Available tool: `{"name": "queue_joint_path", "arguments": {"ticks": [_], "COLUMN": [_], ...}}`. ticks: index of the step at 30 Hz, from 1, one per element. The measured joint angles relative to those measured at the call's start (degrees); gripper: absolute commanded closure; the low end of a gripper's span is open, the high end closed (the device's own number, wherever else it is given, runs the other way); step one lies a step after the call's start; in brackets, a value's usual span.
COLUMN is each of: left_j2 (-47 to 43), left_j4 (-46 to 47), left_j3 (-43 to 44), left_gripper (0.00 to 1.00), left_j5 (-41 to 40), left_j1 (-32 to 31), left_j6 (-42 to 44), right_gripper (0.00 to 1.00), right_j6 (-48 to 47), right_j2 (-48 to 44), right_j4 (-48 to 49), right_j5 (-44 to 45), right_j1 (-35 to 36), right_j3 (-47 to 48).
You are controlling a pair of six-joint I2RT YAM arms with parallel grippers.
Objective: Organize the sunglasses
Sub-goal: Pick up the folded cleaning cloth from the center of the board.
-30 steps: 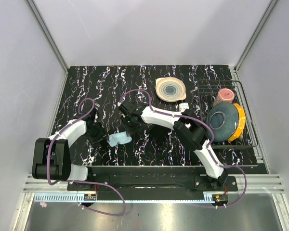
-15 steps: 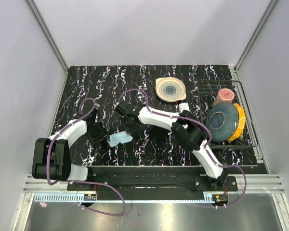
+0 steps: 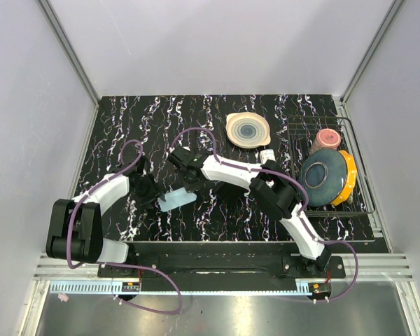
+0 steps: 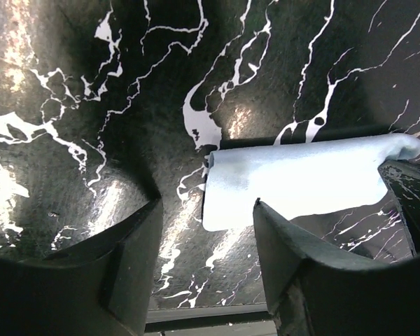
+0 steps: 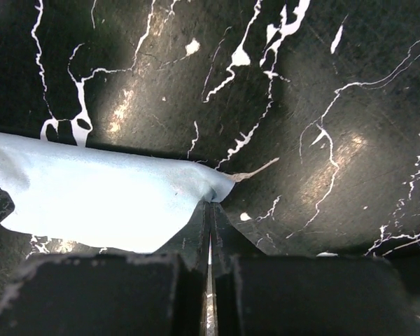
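Note:
The sunglasses are out of view in every frame. A pale blue cloth (image 3: 176, 201) lies on the black marbled table (image 3: 126, 126) between the two arms. My right gripper (image 3: 190, 185) is shut on the cloth's (image 5: 98, 196) corner, and the fabric bunches at the tips of the gripper (image 5: 210, 206). My left gripper (image 3: 154, 194) stands open at the cloth's other end. In the left wrist view the cloth's (image 4: 294, 175) near corner reaches into the gap of the left gripper (image 4: 206, 210). Its right finger (image 4: 294, 252) overlaps the cloth's edge.
A tan plate with dark rings (image 3: 248, 129) sits at the back. A wire dish rack (image 3: 360, 189) at the right holds a blue plate (image 3: 323, 176), a yellow one (image 3: 348, 175) and a pink cup (image 3: 327, 138). A small white object (image 3: 266, 154) lies beside the right arm.
The right gripper has closed on the cloth's corner. The left gripper has moved right and a little farther back, up to the cloth's other end.

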Motion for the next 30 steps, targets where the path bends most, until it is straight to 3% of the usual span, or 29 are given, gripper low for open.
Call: {"name": "queue_joint_path", "arguments": {"ticks": [5, 15, 22, 30], "left_j2": [1.05, 3.37, 4.59, 5.46], "left_j4": [1.57, 3.41, 4.04, 4.2], "left_j3": [0.02, 1.09, 1.86, 2.21], "left_gripper": [0.6, 0.63, 0.72, 0.91], "left_j5": [-0.66, -0.79, -1.01, -1.36], "left_j1": [-0.9, -3.34, -3.67, -3.87], "left_j6": [-1.99, -3.76, -4.85, -4.96], "right_gripper": [1.0, 1.0, 1.0, 1.0], "right_j6": [-1.2, -2.03, -2.03, -2.03], "right_j2": [-0.11, -0.11, -0.24, -0.42], "right_j4": [0.66, 0.96, 1.27, 1.64], "right_j5": [-0.02, -0.68, -1.29, -1.86], "right_j1": [-0.61, -0.98, -1.2, -1.38], "right_j3": [-0.24, -0.28, -0.61, -0.94]}}
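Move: The folded cleaning cloth lies flat, its middle about 6 cm to the right of the left hand, 1 cm ahead and 2 cm below; its left end is almost under the open fingers. The right fingers, shut on its right end, are some 10 cm to the right of the left hand and 3 cm ahead. From the right hand, the cloth's middle is about 5 cm left and 2 cm back; a black case sits roughly 14 cm to its right, level with it. Sliding about 2 cm forward and as much to the right, the left hand sinks another 1 cm towards the cloth's left end while its fingers close from over half open to nearly shut, pinching that end. The right hand eases just under 1 cm forward, then stays put, still gripping the right end. ##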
